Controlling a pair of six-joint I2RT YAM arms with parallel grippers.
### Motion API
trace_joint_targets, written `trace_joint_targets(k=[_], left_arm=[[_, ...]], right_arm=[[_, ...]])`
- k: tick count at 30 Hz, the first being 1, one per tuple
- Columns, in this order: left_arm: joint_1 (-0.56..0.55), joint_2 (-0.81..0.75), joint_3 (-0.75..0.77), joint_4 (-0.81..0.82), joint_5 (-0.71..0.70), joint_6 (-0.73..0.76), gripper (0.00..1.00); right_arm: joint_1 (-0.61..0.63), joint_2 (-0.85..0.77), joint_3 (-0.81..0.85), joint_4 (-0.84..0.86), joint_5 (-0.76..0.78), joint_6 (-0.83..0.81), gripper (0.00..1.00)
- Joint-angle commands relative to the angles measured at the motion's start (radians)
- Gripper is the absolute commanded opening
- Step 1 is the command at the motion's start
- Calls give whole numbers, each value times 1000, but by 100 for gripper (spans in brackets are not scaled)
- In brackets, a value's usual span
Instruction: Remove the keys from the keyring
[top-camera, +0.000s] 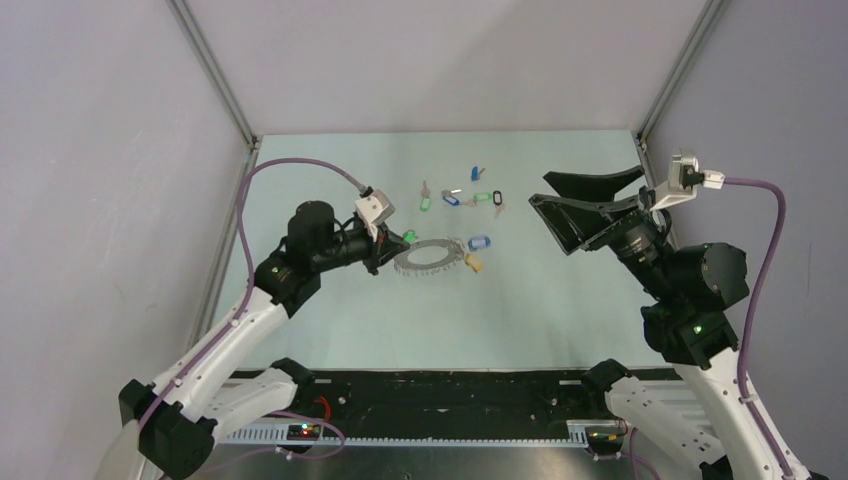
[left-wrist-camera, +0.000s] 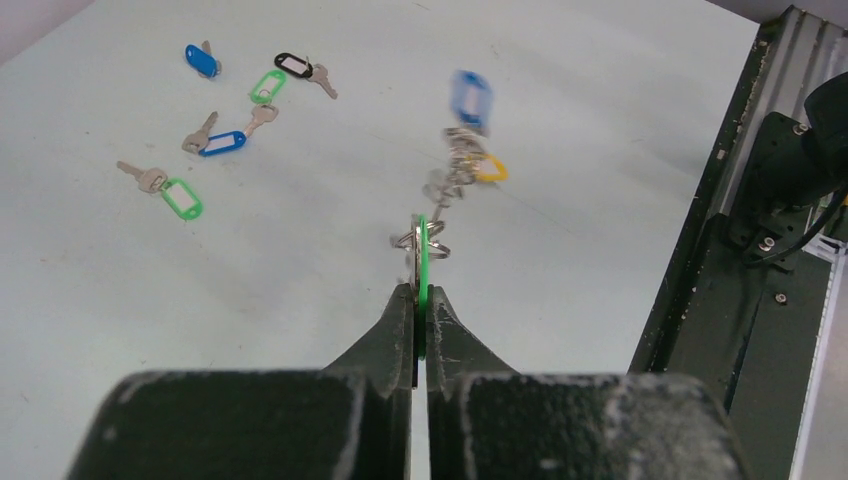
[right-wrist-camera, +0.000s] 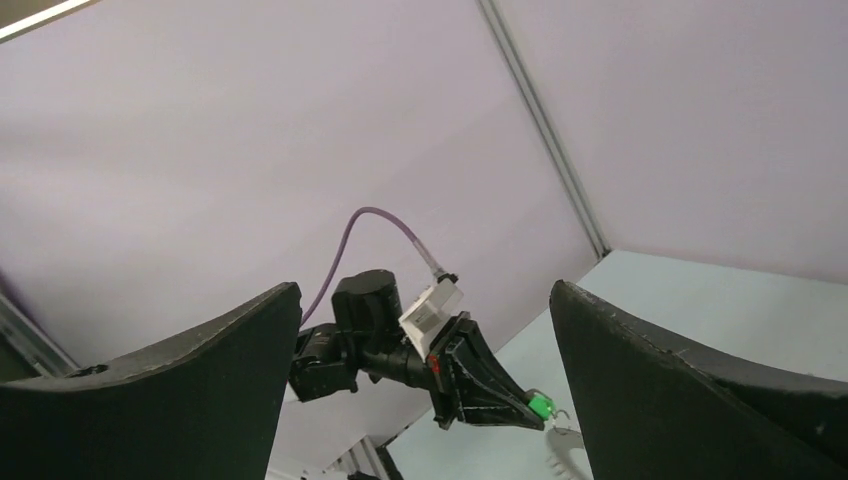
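Note:
My left gripper (top-camera: 392, 248) (left-wrist-camera: 421, 296) is shut on the green tag (left-wrist-camera: 423, 250) (top-camera: 408, 237) of a key, with a thin grey metal edge pressed beside it. The toothed grey keyring (top-camera: 430, 255) hangs from that grip well above the table. A blue-tagged key (top-camera: 479, 242) (left-wrist-camera: 470, 98) and a yellow piece (top-camera: 474, 263) (left-wrist-camera: 490, 168) dangle at its far side, blurred. My right gripper (top-camera: 540, 190) (right-wrist-camera: 425, 290) is wide open and holds nothing. It is raised to the right of the ring and faces the left gripper.
Several loose keys lie behind the ring: a green-tagged one (top-camera: 424, 200) (left-wrist-camera: 180, 197), blue-tagged ones (top-camera: 452, 197) (top-camera: 476, 172), another green one (top-camera: 482, 197) and a black one (top-camera: 497, 197) (left-wrist-camera: 293, 65). Grey walls and metal frame posts enclose the table (top-camera: 330, 330).

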Motion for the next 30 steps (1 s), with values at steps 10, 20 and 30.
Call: trace_joint_targets(k=[10, 20, 30], left_arm=[[5, -52, 56, 33, 49, -6, 0], [-17, -27, 75, 34, 152, -13, 0], [-28, -22, 88, 35, 181, 1, 0]], right_arm=[[-66, 14, 25, -209, -17, -115, 99], [-27, 264, 27, -463, -230, -273, 99], [45, 365, 18, -503, -169, -425, 100]])
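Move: The keyring's big loop hangs from the green tag in my left fingers; its middle is about 6 cm to the right of my left hand, 2 cm back and 6 cm below. From my right hand that middle lies roughly 14 cm left, 5 cm ahead and 32 cm below. The green tag is some 20 cm left, 7 cm ahead and 26 cm down from my right hand; the blue tag about 5 cm left, 6 cm ahead and 36 cm down; the yellow tag 6 cm left, 3 cm ahead and 37 cm down. I bring my open right hand down about 22 cm, with some 6 cm forward and 6 cm left, towards the hanging keyring, tipping its upward-pointing fingers over by about 45 degrees until they point left-forward and slightly down. My left hand keeps its pinch on the green tag, easing about 3 cm back and a little right and up while turning slightly clockwise. ##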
